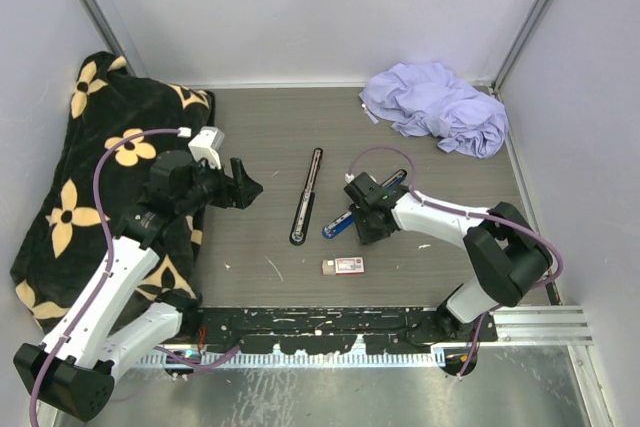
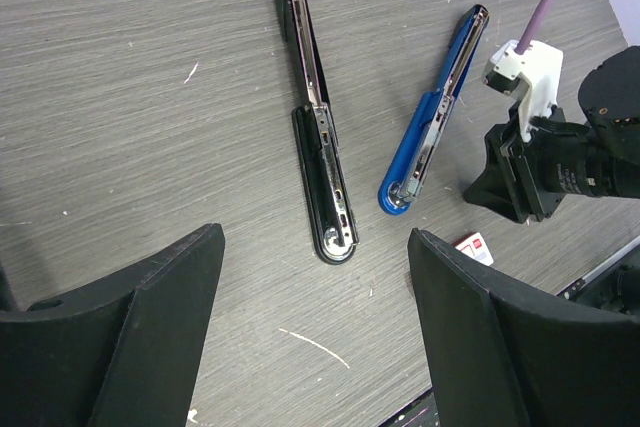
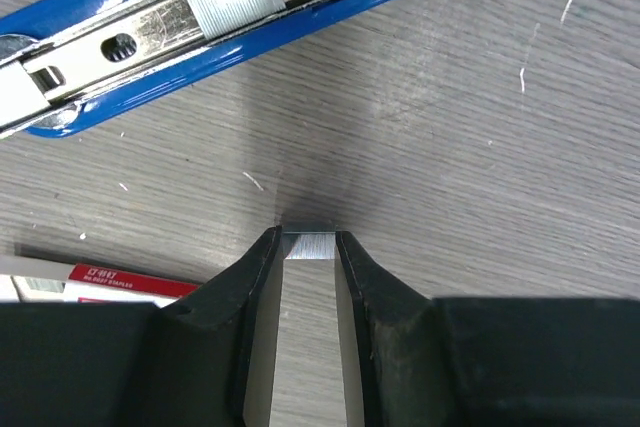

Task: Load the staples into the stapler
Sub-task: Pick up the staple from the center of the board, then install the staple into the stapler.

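Observation:
A blue stapler [image 1: 331, 230] [image 2: 432, 122] [image 3: 230, 7] lies opened flat on the table, its metal magazine facing up. Left of it lies a black stapler [image 1: 307, 195] [image 2: 320, 127], also opened flat. The staples box [image 1: 343, 266] [image 2: 474, 247] [image 3: 100, 282], white with a red label, rests near the front edge. My right gripper [image 1: 368, 235] [image 3: 308, 244] sits just beside the blue stapler, low over the table, shut on a short silver strip of staples [image 3: 308, 245] pinched at its fingertips. My left gripper [image 1: 248, 187] [image 2: 315, 237] hangs open and empty, left of the black stapler.
A crumpled lilac cloth [image 1: 440, 107] lies at the back right corner. A black blanket with yellow flowers [image 1: 90, 177] covers the left side under the left arm. Grey walls close in the table on three sides.

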`<state>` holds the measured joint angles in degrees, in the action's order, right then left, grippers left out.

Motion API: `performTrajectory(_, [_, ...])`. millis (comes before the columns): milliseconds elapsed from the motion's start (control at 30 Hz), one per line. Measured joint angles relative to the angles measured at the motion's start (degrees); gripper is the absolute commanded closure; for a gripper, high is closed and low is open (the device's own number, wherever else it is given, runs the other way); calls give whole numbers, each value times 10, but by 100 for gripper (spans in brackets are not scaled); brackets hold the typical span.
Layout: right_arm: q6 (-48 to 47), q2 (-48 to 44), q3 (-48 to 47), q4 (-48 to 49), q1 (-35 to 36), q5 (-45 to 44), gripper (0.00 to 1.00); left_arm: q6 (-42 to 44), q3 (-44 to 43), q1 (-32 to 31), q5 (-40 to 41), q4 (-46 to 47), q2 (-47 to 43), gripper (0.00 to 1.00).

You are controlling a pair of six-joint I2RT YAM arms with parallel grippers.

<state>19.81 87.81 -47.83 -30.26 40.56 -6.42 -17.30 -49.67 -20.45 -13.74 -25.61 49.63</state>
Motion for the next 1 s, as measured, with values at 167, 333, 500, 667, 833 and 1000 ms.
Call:
performTrajectory(167, [-1, 3, -56, -54, 0, 0, 75, 0, 0, 0, 0, 0, 0, 23])
performTrajectory(333, [-9, 32, -162, -79, -5, 5, 75, 0, 0, 0, 0, 0, 0, 23])
performTrajectory(500, [-31, 83, -241, -83, -14, 12, 75, 0, 0, 0, 0, 0, 0, 23])
performTrajectory(667, [-48, 133, -264, -85, -21, 23, 75, 0, 0, 0, 0, 0, 0, 23])
performTrajectory(833, [-57, 144, -260, -92, -29, 31, 75, 0, 0, 0, 0, 0, 5, 23])
performTrajectory(1000, [-65, 142, -251, -91, -33, 47, 75, 0, 0, 0, 0, 0, 11, 23])
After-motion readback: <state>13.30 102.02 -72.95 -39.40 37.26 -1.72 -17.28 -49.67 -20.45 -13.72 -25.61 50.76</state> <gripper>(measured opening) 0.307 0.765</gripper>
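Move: With the short strip of staples already pinched just at the table, my right hand has the blue stapler's open channel about 7 cm ahead, 5 cm to the left and 1 cm higher. The staple box lies roughly 6 cm back and 6 cm left of this hand, the middle of the black stapler some 10 cm ahead and 15 cm left. From my idle left hand the channel is about 24 cm right, 3 cm ahead and 21 cm below. Keeping the staple strip pinched, I lift it off the board with my right hand and swing it up about 7 cm while carrying it forward and a little less far to the left, to above the blue stapler's front half. There I sink roughly 3 cm towards the open channel, fingers still shut and pointing down. Contact with the channel can't be made out. ##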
